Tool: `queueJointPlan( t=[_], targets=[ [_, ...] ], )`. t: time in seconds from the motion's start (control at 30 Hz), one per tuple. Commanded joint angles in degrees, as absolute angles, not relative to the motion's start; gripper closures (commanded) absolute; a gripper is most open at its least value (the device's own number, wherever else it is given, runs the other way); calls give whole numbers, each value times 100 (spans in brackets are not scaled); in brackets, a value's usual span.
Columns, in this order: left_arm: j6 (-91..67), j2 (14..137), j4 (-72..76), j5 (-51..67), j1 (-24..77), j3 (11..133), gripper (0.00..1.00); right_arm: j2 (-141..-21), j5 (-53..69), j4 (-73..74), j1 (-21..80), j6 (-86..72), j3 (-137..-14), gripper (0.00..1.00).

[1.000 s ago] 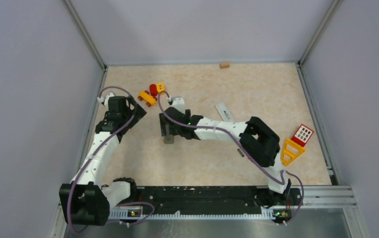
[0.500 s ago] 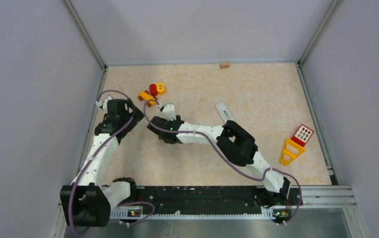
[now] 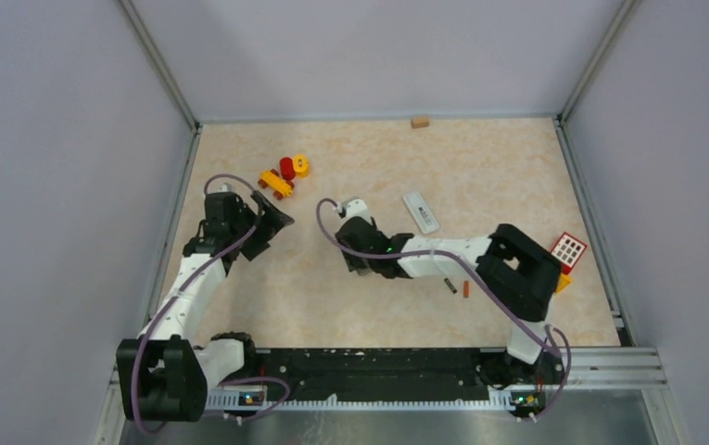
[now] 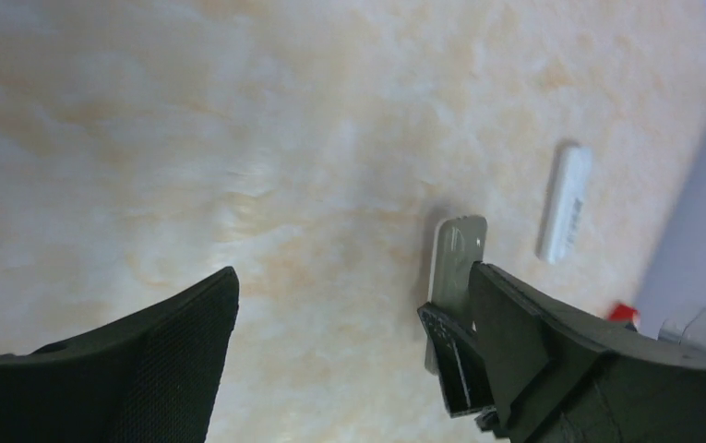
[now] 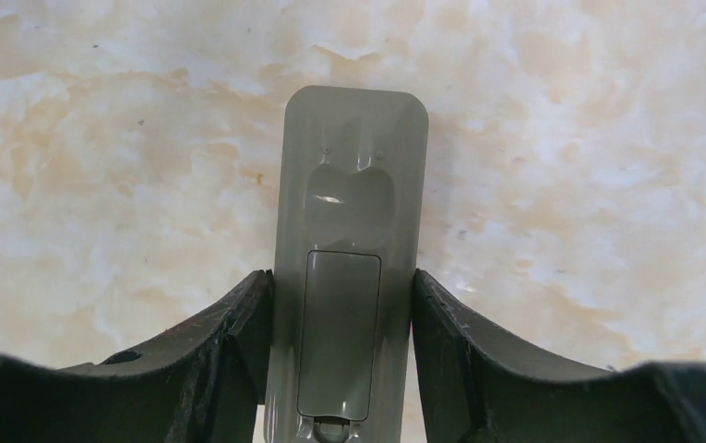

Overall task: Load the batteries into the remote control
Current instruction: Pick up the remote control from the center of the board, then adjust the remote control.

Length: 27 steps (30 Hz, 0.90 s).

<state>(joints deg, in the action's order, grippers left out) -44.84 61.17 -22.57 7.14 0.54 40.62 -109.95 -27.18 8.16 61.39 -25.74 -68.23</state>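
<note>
A grey remote control [image 5: 349,231] is held with its back up and its battery cover closed. My right gripper [image 5: 340,277] is shut on it, one finger pressed against each long side. In the top view this gripper [image 3: 361,264] sits at mid-table and covers the remote. Two batteries lie just below the right forearm: a dark one [image 3: 450,285] and an orange one [image 3: 466,289]. My left gripper [image 4: 353,277] hangs open over bare table, to the left [image 3: 267,222]. Its view shows the grey remote [image 4: 458,249] partly behind its right finger.
A slim white remote [image 3: 421,211] lies behind the right arm. Red and yellow toy blocks [image 3: 285,174] sit at the back left. A red keypad toy [image 3: 568,248] is at the right edge, and a small tan block [image 3: 419,120] by the back wall.
My right arm swung from left of centre to mid-table and its jaws narrowed onto the grey remote. Two batteries now show below its forearm. My left gripper shifted slightly right.
</note>
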Motion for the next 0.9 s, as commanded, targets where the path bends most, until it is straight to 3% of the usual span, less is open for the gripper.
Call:
queueJointPlan(
  t=[0.0,0.13,0.27,0.47,0.6,0.77,0.87],
  targets=[
    [-4318,6448,-934,3400,50,3980,4,-9551,-724,-829,5573,-987,-5990,63],
    [-4028,6781,-690,4827,206,4186,5,-8982,206,-907,5281,-511,-5713,66],
    [-3829,6997,-720,5362,343,4329,3,-8547,746,-984,5235,-44,-5590,67],
    [-4063,7475,-530,5849,520,4459,10,-8317,1453,-912,5238,540,-5622,67],
    [-4131,7529,-522,5940,545,4483,17,-8301,1526,-811,5232,715,-5610,69],
    [-4157,7649,-464,6086,619,4486,37,-8392,1890,-541,5238,805,-5752,69],
    [-4087,7788,-504,6174,776,4466,44,-8438,2014,-440,5231,840,-5819,69]
  ],
)
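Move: The right hand already holds the grey remote control at about its middle, low over the table; the open left hand is to meet it some 18 cm to the right hand's left, 2 cm ahead and 9 cm higher. Seen from the left hand, the grey remote control is thus about 18 cm right, 2 cm back and 9 cm below. The white remote lies some 14 cm right of the right hand and 11 cm ahead, the green battery 19 cm right and 5 cm back, both about 2 cm lower. Upward, about 13 cm and then a little back, the right hand carries the gripped grey remote control clear of the table, turning it some 45 degrees counter-clockwise. The left hand sweeps right about 14 cm to meet it, rising and easing back slightly as its wrist turns clockwise and its right side dips; it slows, and its fingers part-close around the free end. ##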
